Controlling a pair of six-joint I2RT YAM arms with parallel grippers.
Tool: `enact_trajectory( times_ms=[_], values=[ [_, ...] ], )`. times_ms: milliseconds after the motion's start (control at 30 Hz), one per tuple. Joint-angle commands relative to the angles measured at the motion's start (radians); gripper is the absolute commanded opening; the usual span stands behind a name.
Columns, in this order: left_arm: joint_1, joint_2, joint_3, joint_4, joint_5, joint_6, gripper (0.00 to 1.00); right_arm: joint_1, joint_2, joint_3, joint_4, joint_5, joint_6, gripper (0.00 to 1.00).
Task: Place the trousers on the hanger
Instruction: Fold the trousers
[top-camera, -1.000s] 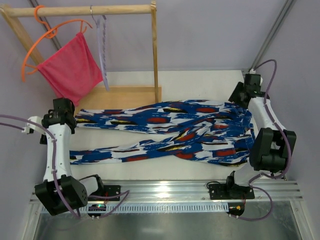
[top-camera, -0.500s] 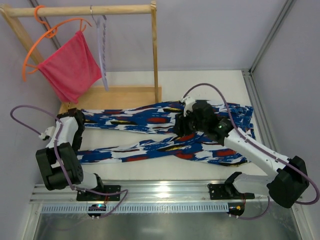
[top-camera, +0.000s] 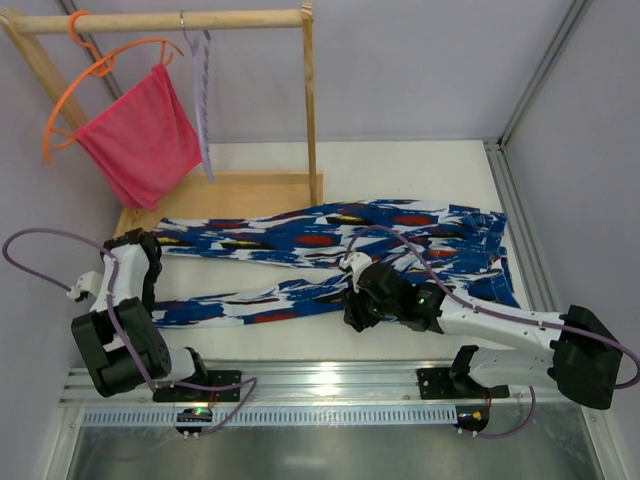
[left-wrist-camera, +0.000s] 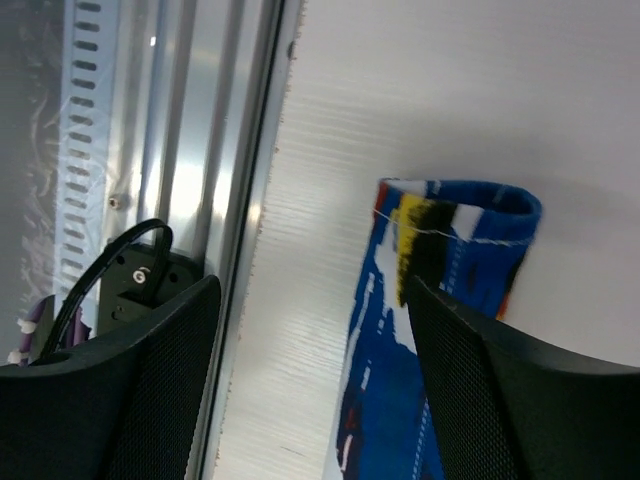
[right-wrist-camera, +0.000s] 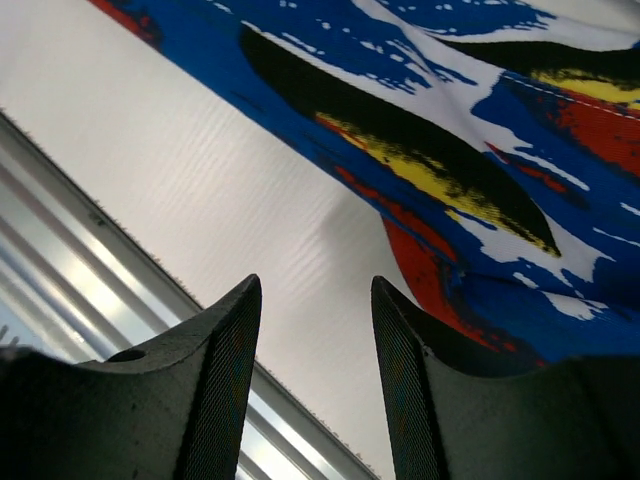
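The trousers (top-camera: 330, 255), in a blue, white, red and black print, lie flat on the white table with both legs running left and the waist at the right. The pale hanger (top-camera: 203, 100) hangs edge-on from the wooden rail, apart from both arms. My left gripper (top-camera: 143, 285) is open just above the hem of the near leg. In the left wrist view that hem (left-wrist-camera: 450, 240) lies by the right finger of the left gripper (left-wrist-camera: 312, 290). My right gripper (top-camera: 358, 310) is open over the near edge of the trousers (right-wrist-camera: 480, 120). Only bare table shows between the fingers of the right gripper (right-wrist-camera: 315, 285).
A wooden rack (top-camera: 160, 20) stands at the back left on a wooden base board (top-camera: 250, 190). An orange hanger (top-camera: 90, 75) on it carries a pink-red cloth (top-camera: 140, 135). An aluminium rail (top-camera: 330, 380) runs along the table's near edge.
The right arm has swung from the far right edge across to the middle and down to the trousers' near edge. The left arm has folded back toward the near leg's hem, its jaws widening.
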Motion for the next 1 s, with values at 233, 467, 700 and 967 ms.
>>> enact_trajectory(
  times_ms=[233, 467, 700, 967],
  values=[
    [0.141, 0.044, -0.073, 0.086, -0.002, 0.071, 0.73, 0.033, 0.155, 0.048, 0.018, 0.275, -0.01, 0.51],
    [0.139, 0.14, -0.082, 0.13, 0.006, 0.077, 0.48, 0.035, 0.215, 0.018, 0.088, 0.287, 0.009, 0.51],
    [0.141, 0.107, -0.033, 0.118, 0.035, 0.097, 0.0, 0.049, 0.258, 0.027, 0.085, 0.332, 0.041, 0.44],
    [0.139, 0.027, 0.065, 0.083, 0.009, 0.108, 0.0, 0.053, 0.231, 0.01, 0.084, 0.301, 0.055, 0.04]
  ],
)
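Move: The left hand is aimed at the open end of the trousers' near leg, about 4 cm ahead, sideways nearly level, and roughly 7 cm below; the far leg's end is some 22 cm ahead and 3 cm to its right, at the same depth. The right hand has the near edge of the trousers at the crotch 3 cm ahead, 2 cm to its right and about 7 cm below, with the waistband around 19 cm ahead and 34 cm right. Down onto the crotch edge goes the right hand, sinking about 6 cm and easing forward and right while its fingers tip steeper, then nearly shut on the near edge. The left hand first draws back 3 cm or so, sinks, and shuts completely beside its leg's near edge, then rises about 3 cm, moving forward and a little left. ##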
